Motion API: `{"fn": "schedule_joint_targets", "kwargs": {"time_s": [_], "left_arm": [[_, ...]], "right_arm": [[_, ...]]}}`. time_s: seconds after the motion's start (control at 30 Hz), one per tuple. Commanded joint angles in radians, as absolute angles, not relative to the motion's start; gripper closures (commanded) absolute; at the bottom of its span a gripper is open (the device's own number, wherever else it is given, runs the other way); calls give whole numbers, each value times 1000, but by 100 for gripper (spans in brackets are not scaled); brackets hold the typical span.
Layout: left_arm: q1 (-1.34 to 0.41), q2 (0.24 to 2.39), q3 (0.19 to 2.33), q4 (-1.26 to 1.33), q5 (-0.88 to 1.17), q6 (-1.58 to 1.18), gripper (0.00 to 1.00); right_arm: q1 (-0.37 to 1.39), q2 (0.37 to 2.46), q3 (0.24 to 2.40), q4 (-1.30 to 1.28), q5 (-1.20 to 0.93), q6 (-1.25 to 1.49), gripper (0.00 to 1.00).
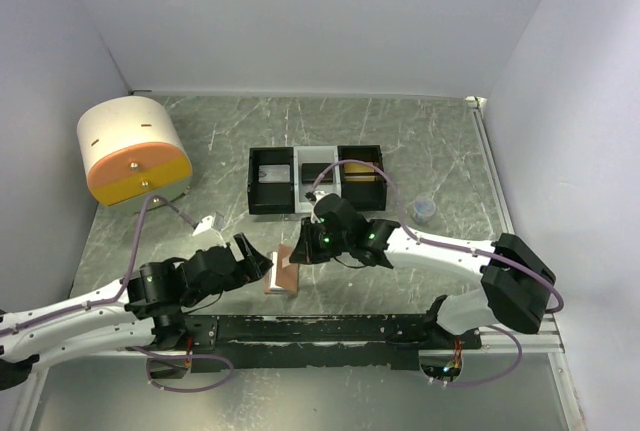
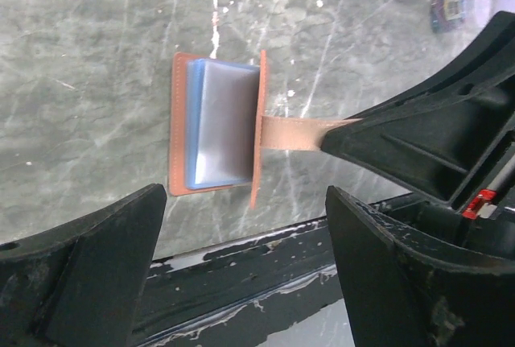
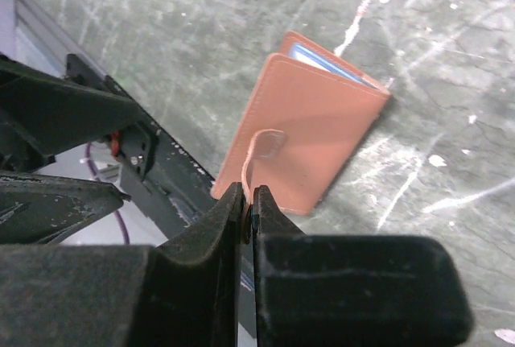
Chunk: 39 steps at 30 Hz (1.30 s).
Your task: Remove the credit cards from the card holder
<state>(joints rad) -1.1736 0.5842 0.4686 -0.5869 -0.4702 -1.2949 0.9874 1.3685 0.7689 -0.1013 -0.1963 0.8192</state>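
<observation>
The salmon-orange card holder (image 1: 283, 273) (image 2: 181, 130) (image 3: 322, 121) lies on the table near the front edge, its flap stood up on edge. Inside it, a pale grey credit card (image 2: 225, 117) sits in the light blue lining, whose edge (image 3: 326, 61) shows past the flap. My right gripper (image 1: 298, 251) (image 3: 249, 196) is shut on the holder's strap (image 2: 294, 132) (image 3: 261, 150), holding the flap up. My left gripper (image 1: 256, 257) (image 2: 245, 202) stands open just left of the holder, with nothing between its fingers.
A black-and-white three-compartment tray (image 1: 315, 179) stands behind the holder. A round white and orange container (image 1: 135, 151) is at the far left. A small clear cup (image 1: 424, 210) sits to the right. The black front rail (image 1: 320, 329) runs beside the holder.
</observation>
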Motion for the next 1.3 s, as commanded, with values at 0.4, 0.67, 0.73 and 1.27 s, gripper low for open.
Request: {"fn": "schedule_joint_targets", "kwargs": {"time_s": [0.4,0.67,0.73,1.27], "left_arm": [[-1179,807,466,-304,-329,-1156,9],[-1178,974,481,-142,-292,-1125,10],[-1178,996,490,-135,-294,-1118,10],[-1178,1090,511,-167,-372,-1131,12]], "right_arm": [[789,1198,530,-161,-160,803,100],[737,1193,426,-124,-183,771,100],[735,1201,419,-112,-182,768,100],[728,1206,367,-88,-174,785,100]]}}
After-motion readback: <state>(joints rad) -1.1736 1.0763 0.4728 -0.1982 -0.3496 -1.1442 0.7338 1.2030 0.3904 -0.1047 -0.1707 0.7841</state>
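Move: The card holder stands half open, its strap in the right fingers; its middle is about 4 cm to the left of the right hand, level with it ahead and roughly 9 cm below. From the left hand the card holder lies some 4 cm to the right, 2 cm ahead and 10 cm down. The black-and-white tray is about 25 cm ahead of the right hand and 5 cm to its right, the clear jar 16 cm ahead and 29 cm right. The card holder's cover is pulled open by its strap, still pinched in the shut right fingers: that hand sweeps about 12 cm right and sinks 9 cm towards the table, turning a little clockwise, quickly at first, then easing. The left hand, fingers kept wide open, follows some 6 cm right and 6 cm down, closing in over the card sleeves. ##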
